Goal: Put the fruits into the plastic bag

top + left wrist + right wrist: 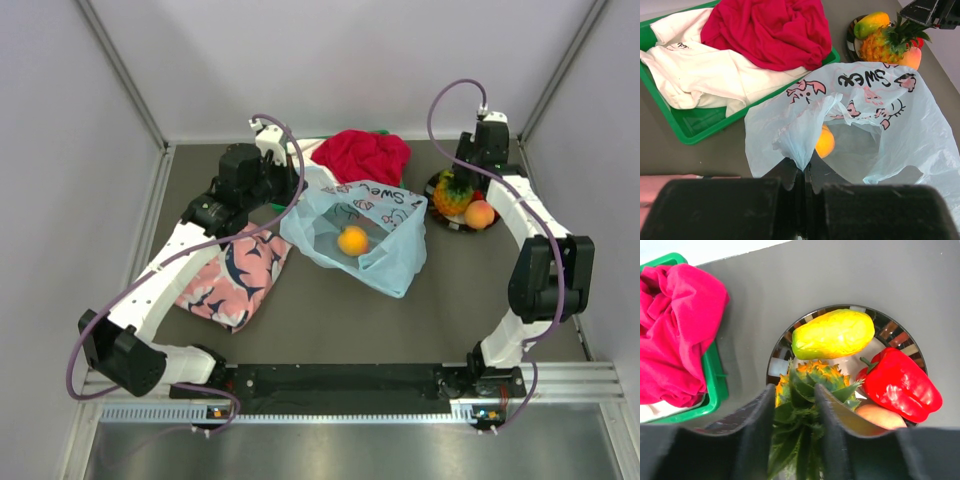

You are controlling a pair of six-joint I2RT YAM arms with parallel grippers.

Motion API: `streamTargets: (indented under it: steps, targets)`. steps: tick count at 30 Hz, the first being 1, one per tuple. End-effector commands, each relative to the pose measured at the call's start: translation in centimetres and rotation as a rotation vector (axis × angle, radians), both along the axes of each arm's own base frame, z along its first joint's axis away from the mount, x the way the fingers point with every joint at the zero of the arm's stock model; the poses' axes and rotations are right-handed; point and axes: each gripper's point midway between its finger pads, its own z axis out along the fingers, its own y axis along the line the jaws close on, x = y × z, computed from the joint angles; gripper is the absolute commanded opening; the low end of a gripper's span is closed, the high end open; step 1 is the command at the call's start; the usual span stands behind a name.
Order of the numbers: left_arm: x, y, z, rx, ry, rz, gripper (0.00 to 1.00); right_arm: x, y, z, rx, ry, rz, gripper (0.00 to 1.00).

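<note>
The light-blue plastic bag [385, 250] lies open mid-table with a round orange fruit [352, 240] inside. My left gripper [298, 192] is shut on the bag's back left edge [802, 150] and holds it up; the orange fruit [825, 143] shows through the opening. On a dark plate [782, 352] at the right lie the pineapple [815, 375], mango [835, 333], red pepper-like fruit [900, 385] and peach [880, 415]. My right gripper [795, 387] is closing round the pineapple's green crown; the pineapple [452, 195] stands on the plate beside the peach [480, 214].
A green tray [695, 125] with a red cloth [770, 30] and white clothes stands at the back centre, close to the bag and plate. A pink shark-print cloth [235, 275] lies under the left arm. Walls enclose the table on three sides.
</note>
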Motion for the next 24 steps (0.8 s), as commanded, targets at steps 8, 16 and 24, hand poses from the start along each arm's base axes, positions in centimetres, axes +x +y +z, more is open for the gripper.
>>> streamTargets:
  steps: [8,16,24]
  targets:
    - [0.0,0.0,2.5,-0.028,-0.072,-0.005,0.00,0.8,1.5,2.2,0.038,-0.040,0.035,0.15]
    - [0.0,0.2,2.7,-0.026,-0.079,-0.003,0.00,0.8,2.8,2.8,0.109,-0.051,0.070,0.00]
    - [-0.1,0.2,2.9,-0.029,-0.082,-0.003,0.00,0.8,3.4,4.1,0.145,-0.092,0.084,0.00]
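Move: The pineapple stands in the bowl almost under the right hand, its crown leaves already between the open fingers, its middle about 1 cm ahead, 1 cm right and 9 cm below. The yellow papaya is about 7 cm ahead and 4 cm right, the red pepper 1 cm ahead and 9 cm right, the peach 4 cm back and 7 cm right, all some 13 cm below. From the left hand, the pineapple is about 14 cm ahead, 36 cm right and 20 cm below. The pineapple's crown leaves get pinched as the right fingers close from under half open to nearly shut around them. While closing, the right hand eases left, towards the tray side, by about 2 cm and creeps up slightly, rolling some 5 degrees so that its left side rises. ##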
